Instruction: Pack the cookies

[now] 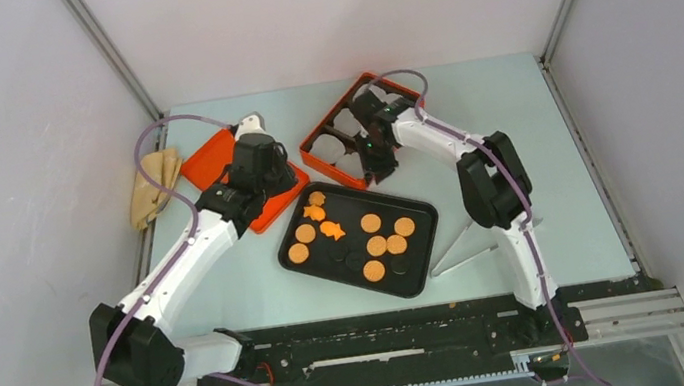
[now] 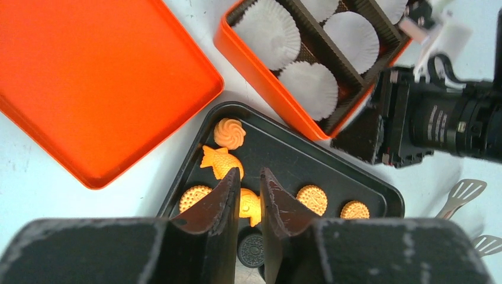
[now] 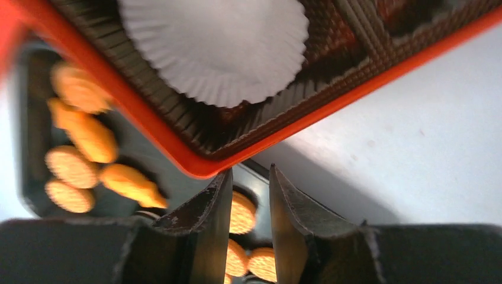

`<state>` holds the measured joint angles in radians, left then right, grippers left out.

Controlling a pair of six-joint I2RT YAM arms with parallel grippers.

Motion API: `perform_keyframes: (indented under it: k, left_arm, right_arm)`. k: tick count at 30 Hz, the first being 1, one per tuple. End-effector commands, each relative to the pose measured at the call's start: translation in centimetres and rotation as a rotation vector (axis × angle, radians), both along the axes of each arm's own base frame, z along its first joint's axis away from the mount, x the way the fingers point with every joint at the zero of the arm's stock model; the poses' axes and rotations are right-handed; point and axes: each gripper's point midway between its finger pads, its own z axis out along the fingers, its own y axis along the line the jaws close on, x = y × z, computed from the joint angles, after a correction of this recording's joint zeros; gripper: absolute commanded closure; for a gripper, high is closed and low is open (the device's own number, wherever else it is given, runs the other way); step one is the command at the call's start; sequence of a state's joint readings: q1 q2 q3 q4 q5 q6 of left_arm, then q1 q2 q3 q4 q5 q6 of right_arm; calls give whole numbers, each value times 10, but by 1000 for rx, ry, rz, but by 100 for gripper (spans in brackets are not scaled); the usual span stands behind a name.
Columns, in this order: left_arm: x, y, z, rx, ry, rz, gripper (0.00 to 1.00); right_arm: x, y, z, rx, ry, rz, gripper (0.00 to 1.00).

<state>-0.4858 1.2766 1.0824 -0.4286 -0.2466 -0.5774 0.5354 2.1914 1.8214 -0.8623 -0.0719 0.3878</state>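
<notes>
The cookies lie on a black tray (image 1: pixel 421 263): round orange ones (image 1: pixel 370 222), two orange fish (image 2: pixel 220 160), a swirled one (image 2: pixel 229 133) and dark round ones (image 1: pixel 337 252). My left gripper (image 1: pixel 297 191) hangs over the tray's far left corner. Its jaws (image 2: pixel 250 171) stand a little apart with nothing between them, and the second fish (image 2: pixel 250 208) shows below the gap. My right gripper (image 1: pixel 377 170) hovers at the near edge of the orange box (image 1: pixel 313 157). It is open (image 3: pixel 250 170) and holds nothing; a round cookie (image 3: pixel 241 212) shows beneath it.
The orange box (image 2: pixel 260 77) has dark dividers and white paper liners (image 2: pixel 269 32). Its orange lid (image 2: pixel 100 83) lies left of it, partly under my left arm. A tan cloth (image 1: pixel 155 184) sits at the far left. Metal utensils (image 1: pixel 467 246) lie right of the tray.
</notes>
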Motion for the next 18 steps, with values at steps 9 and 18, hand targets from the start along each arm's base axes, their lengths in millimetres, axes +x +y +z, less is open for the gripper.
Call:
perform_keyframes:
  k: [9,18]
  left_arm:
    - [2,5,-4,8,-6,33,76]
    - [-1,11,-3,33,-8,42,76]
  right_arm:
    - [102,-4,81,73,-259,-93,64]
    - [163,-58,41,55,-266,-243,67]
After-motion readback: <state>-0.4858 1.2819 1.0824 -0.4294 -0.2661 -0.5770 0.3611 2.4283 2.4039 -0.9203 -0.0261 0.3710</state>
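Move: The cookie box, set askew with a corner towards the robot, has its middle about 9 cm ahead of the right hand, 2 cm left and 3 below; that near corner is right beside the fingertips. The baking tray's middle is some 11 cm back and 5 left, the orange lid's about 3 ahead and 25 left. From the idle left hand the box lies roughly 15 cm ahead, 15 right and 18 below. The right hand sweeps about 15 cm forward and 7 up along the box's right side, left then right. ##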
